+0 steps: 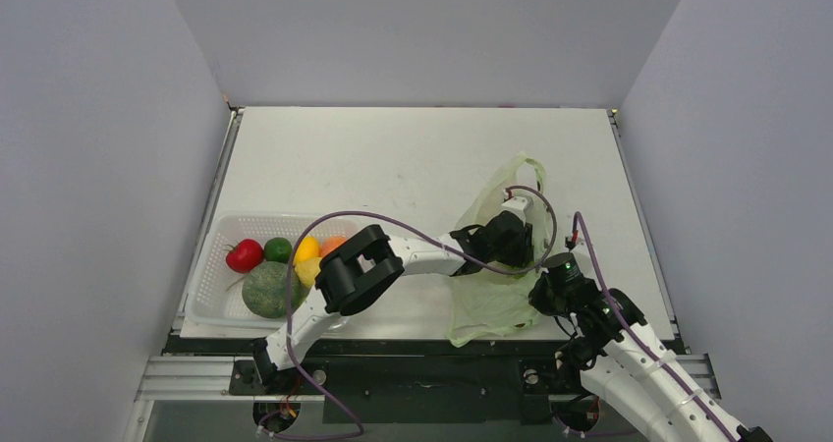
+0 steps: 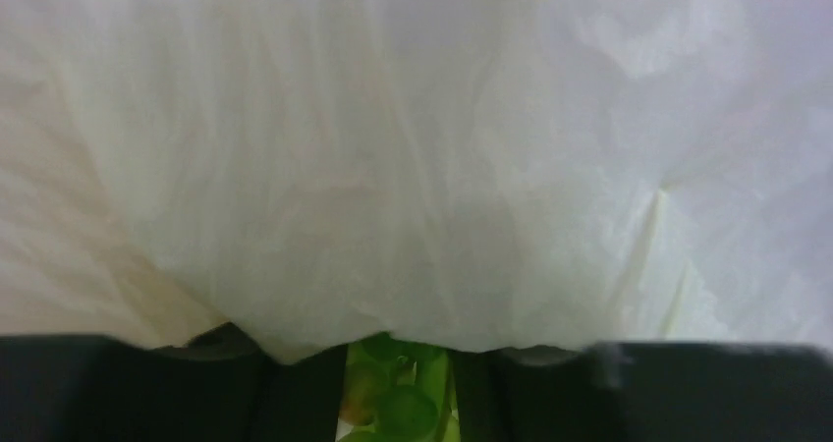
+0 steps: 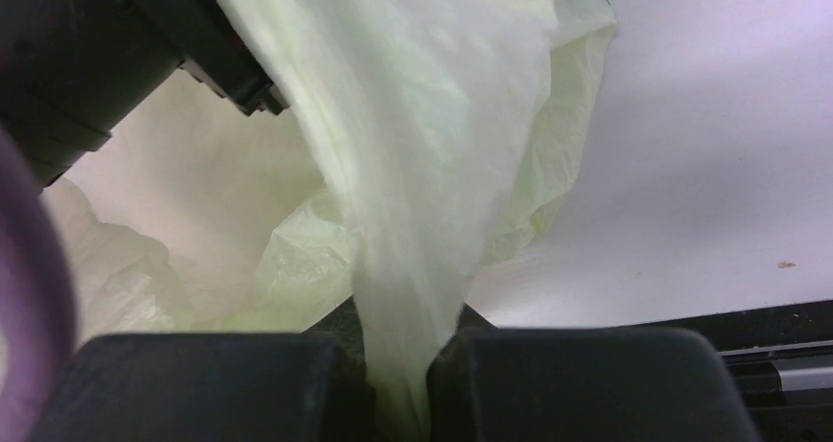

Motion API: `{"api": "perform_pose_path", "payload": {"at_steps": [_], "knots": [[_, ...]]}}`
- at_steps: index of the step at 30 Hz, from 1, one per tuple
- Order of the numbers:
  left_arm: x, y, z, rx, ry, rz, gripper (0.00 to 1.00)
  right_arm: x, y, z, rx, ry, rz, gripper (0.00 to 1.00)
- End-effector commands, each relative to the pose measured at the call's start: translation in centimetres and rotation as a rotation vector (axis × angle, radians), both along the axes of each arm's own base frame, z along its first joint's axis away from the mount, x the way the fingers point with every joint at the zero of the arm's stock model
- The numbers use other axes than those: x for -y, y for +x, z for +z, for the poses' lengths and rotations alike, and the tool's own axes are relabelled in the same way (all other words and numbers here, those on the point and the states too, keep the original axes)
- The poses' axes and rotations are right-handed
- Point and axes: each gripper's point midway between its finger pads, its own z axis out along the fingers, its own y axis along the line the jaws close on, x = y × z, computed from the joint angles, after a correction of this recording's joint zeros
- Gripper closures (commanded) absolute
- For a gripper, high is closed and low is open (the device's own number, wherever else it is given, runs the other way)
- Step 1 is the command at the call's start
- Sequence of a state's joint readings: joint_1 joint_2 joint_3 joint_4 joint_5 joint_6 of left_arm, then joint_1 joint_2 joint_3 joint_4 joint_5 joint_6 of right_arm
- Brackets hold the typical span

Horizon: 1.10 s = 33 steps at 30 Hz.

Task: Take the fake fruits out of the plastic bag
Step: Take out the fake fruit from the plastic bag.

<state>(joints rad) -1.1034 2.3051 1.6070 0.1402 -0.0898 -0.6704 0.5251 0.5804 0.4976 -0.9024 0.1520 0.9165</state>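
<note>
The pale yellow-green plastic bag (image 1: 488, 309) lies crumpled at the table's right front. My left gripper (image 1: 518, 208) reaches into its mouth. In the left wrist view the bag's film (image 2: 393, 167) fills the frame, and a cluster of small green fake fruits (image 2: 405, 410) fills the gap of the left gripper (image 2: 398, 393), touching both dark fingers. My right gripper (image 1: 538, 298) holds the bag's right edge. In the right wrist view the right gripper (image 3: 413, 383) is shut on a bunched strip of the bag (image 3: 422, 167).
A clear latticed basket (image 1: 210, 265) stands at the left front. It holds a red fruit (image 1: 245, 255), a dark green one (image 1: 278, 249), a yellow one (image 1: 307, 251), an orange one (image 1: 334, 245) and a striped green melon (image 1: 267, 290). Grey walls enclose the table.
</note>
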Motion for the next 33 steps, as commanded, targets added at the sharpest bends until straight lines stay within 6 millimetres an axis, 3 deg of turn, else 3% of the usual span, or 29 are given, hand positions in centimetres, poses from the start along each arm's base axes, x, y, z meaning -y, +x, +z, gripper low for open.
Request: {"api": "perform_pose_path", "payload": {"at_steps": [1,3,6,11,13,17,24,33], "knots": [[-1.4,0.3,-3.7,-0.014,0.142,0.040,0.81,-0.4,0.8,1.4,0.050,0.019,0.015,1.00],[-1.4,0.2,-3.3,-0.017,0.135,0.037,0.90,-0.6,0.8,1.5,0.055,0.026,0.023,1.00],[-1.3,0.3,-0.6,0.001,0.104,0.032,1.00,-0.6,0.8,1.3,0.052,0.023,0.029,1.00],[-0.7,-1.0,4.7,-0.013,-0.003,-0.067,1.00,-0.4,0.8,1.4,0.066,0.022,0.019,1.00],[-0.7,-1.6,7.9,-0.007,-0.056,-0.106,1.00,-0.2,0.9,1.6,0.079,0.020,0.009,1.00],[-1.0,-3.1,11.4,-0.001,-0.110,-0.173,1.00,0.6,1.3,1.7,0.103,0.001,-0.041,1.00],[-3.7,-4.9,14.3,0.010,-0.101,-0.204,1.00,1.0,1.7,1.9,0.116,-0.009,-0.073,1.00],[-8.1,-5.6,22.0,0.146,-0.137,-0.175,1.00,1.0,1.8,2.3,0.130,0.001,-0.075,1.00]]}}
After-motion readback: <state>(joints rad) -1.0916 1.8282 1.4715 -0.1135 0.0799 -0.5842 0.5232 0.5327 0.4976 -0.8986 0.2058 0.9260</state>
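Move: The green grapes sit between the left gripper's half-open fingers, within about 1 cm ahead and right and 1 cm below. The bag edge pinched by the right gripper is some 11 cm back, level sideways and about 3 cm higher; the bag's far handle loop is roughly 20 cm ahead and 3 cm right. From the right hand the grapes lie about 11 cm ahead, 3 cm left and 5 cm lower. Close the left fingers from half open onto the grapes' stem, staying nearly in place, then pull the bunch up out of the bag about 16 cm, drawing back and to the left some 5 cm each while the wrist swings about 10 degrees clockwise. Keep the right fingers shut on the bag edge, nearly still. ##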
